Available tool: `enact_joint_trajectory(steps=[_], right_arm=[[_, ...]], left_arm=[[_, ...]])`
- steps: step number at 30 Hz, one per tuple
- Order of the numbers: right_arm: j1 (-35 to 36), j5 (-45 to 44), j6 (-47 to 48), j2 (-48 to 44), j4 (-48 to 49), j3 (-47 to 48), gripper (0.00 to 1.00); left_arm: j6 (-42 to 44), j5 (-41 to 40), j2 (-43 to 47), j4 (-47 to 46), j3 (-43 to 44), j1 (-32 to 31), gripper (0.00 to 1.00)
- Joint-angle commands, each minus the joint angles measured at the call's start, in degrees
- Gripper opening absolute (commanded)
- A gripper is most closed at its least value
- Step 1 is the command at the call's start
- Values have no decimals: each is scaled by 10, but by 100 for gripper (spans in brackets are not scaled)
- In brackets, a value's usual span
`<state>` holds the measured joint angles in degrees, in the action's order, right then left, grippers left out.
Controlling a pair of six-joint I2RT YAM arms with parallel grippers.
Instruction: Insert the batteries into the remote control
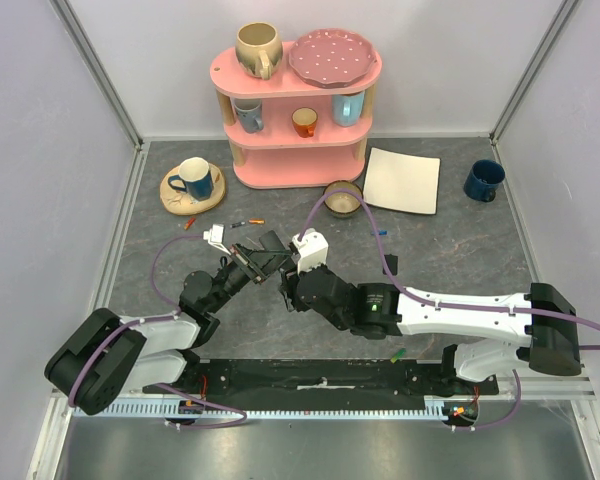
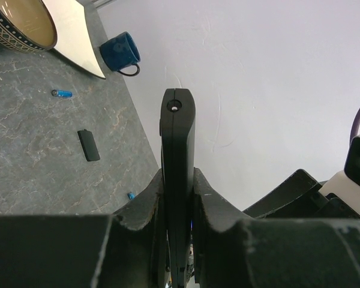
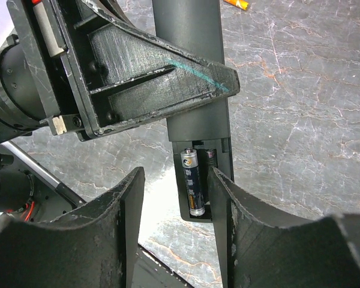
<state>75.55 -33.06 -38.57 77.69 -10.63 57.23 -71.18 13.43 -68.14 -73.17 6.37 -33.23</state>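
My left gripper [image 2: 179,198] is shut on the remote control [image 2: 178,138], a black slab held edge-on above the table. In the right wrist view the remote control [image 3: 198,129] shows its open battery bay. One dark battery [image 3: 192,183] lies in the left slot, and the right slot shows only a spring. My right gripper [image 3: 177,195] is open, with one finger to the left of the bay's end and the other over the bay's right edge; nothing is gripped. From above, the two grippers meet at mid-table, left gripper [image 1: 252,262] and right gripper [image 1: 285,275]. Loose batteries lie about: orange [image 1: 255,222], blue [image 2: 62,93].
The black battery cover [image 2: 89,145] lies flat on the grey table. A pink shelf [image 1: 298,130] with cups and a plate stands at the back. Near it are a bowl [image 1: 342,199], a white napkin [image 1: 403,180], a blue mug [image 1: 483,180] and a mug on a coaster [image 1: 192,180].
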Motion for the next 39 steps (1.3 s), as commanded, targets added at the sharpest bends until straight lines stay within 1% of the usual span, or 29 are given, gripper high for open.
enact_joint_trajectory(steps=[1,10,18,24,28,31,33,35,36,37,39], right_arm=[[-5,-41,8,-3,-13,27,55],[-8,-43,17,-15,-14,31,57],[-8,-15,11,-32,-21,46,58],[-8,-14,12,-60,-27,50,59],[-21,-15,0,-97,-27,34,59],[-61,30,-46,-129,-15,0,61],[-94,82,-80,-151,2,-35,63],[-122,118,-101,-161,29,-65,68],[-130,151,-120,-168,39,-74,71],[-137,165,-128,-170,57,-81,76],[-152,208,-151,-171,74,-99,80]], left_arm=[[-15,5,-5,-131,7,-2,2],[-19,7,-10,-131,7,-2,2],[-19,7,-20,-132,10,-2,2],[-20,5,-21,-134,11,-2,2],[-19,2,-19,-138,11,-2,2],[-18,-4,-15,-151,10,-2,2],[-16,-8,-14,-160,9,-2,2],[-15,-13,-15,-174,9,-2,2],[-15,-14,-16,-178,10,-2,2],[-16,-17,-17,-181,10,-2,2],[-18,-17,-20,-189,13,-2,2]])
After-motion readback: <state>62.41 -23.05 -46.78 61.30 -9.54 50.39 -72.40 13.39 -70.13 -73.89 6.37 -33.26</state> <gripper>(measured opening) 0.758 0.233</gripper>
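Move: The blue battery, which the open right hand seems to go for, lies about 20 cm ahead, 19 cm to its right and some 18 cm below. The battery cover is 11 cm ahead of that hand and 22 cm right, as low. The remote's battery compartment is right at its fingertips, 2 cm ahead, 1 cm left and 2 cm lower. From the left hand, gripping the remote, the blue battery is 15 cm ahead, 24 cm right and 19 cm down. The left hand keeps its pinch on the remote and stays almost in place while the right hand backs off the battery compartment. The right hand creeps straight up at first, then rises faster and swings right and somewhat forward, about 6 cm to the right in all, towards the blue battery's side, dipping slightly at the end. Its fingers open wider and the hand rolls some 15–20 degrees, left side up. ##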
